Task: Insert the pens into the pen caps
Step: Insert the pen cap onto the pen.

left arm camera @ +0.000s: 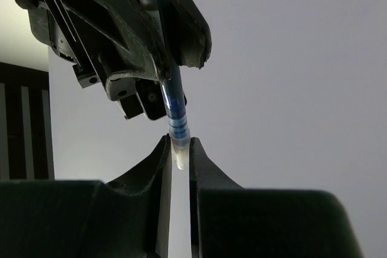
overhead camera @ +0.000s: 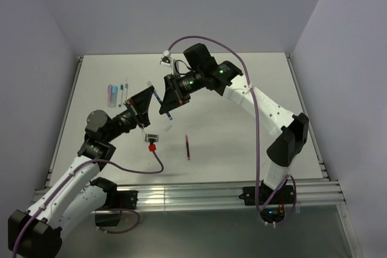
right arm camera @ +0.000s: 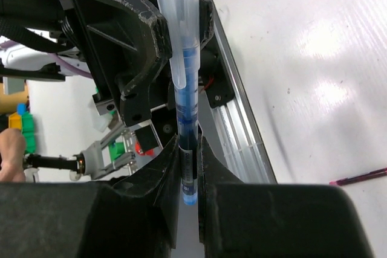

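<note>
A dark blue pen (right arm camera: 188, 125) is clamped in my right gripper (right arm camera: 190, 155), which is shut on its barrel. The front of the pen sits inside a clear pen cap (right arm camera: 178, 28). In the left wrist view, my left gripper (left arm camera: 179, 149) is shut on the closed end of that clear cap (left arm camera: 179, 156), with the blue pen (left arm camera: 172, 89) running up from it into the right gripper's fingers (left arm camera: 139, 28). From above, the left gripper (overhead camera: 145, 104) and the right gripper (overhead camera: 168, 98) meet over the table's middle with the pen (overhead camera: 156, 95) between them. A red pen (overhead camera: 188, 147) lies on the table.
Several capped pens and caps (overhead camera: 116, 95), pink, light blue and teal, lie side by side at the back left. The red pen (right arm camera: 363, 176) also shows at the right edge of the right wrist view. The table's metal rail (overhead camera: 181, 194) runs along the near edge.
</note>
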Controlling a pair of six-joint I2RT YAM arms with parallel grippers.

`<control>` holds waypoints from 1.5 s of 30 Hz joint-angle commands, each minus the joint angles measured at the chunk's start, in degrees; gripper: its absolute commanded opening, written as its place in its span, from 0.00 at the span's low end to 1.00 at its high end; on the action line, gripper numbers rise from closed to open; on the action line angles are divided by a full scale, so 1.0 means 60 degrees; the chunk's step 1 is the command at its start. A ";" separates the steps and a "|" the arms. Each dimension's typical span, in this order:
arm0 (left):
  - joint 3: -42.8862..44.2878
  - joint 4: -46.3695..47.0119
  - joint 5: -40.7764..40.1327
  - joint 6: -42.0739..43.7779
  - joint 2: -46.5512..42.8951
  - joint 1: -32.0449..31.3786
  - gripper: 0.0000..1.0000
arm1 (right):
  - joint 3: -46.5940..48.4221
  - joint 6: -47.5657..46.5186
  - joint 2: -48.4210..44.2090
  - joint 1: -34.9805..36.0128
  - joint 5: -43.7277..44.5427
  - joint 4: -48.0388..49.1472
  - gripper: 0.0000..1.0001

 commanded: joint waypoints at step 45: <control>0.0995 0.3593 0.0958 0.2142 0.1598 -0.0623 0.66 | -0.2135 -0.3664 -0.1554 -0.0140 0.1207 0.3204 0.00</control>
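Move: The pen is already in its clear cap. Its middle lies about 4 cm back, 2 cm right and 2 cm below the left hand, which pinches the cap's closed end. From the right hand, gripping the pen's other end, the cap's middle is some 4 cm ahead, 2 cm left and 2 cm above. On the table, roughly 30 cm below that hand, a spare cap lies about 9 cm ahead and 2 cm left; the red pen, level ahead, 6 cm right. The capped pen stays gripped in the right hand, which first slips right about 1.5 cm, then goes some 4 cm forward and back left, tipping the cap end up about 30 degrees. The left hand keeps its pinch on the cap while rising about 3 cm and shifting right, then opens wide and lets go, edging another centimetre right around the cap end. ##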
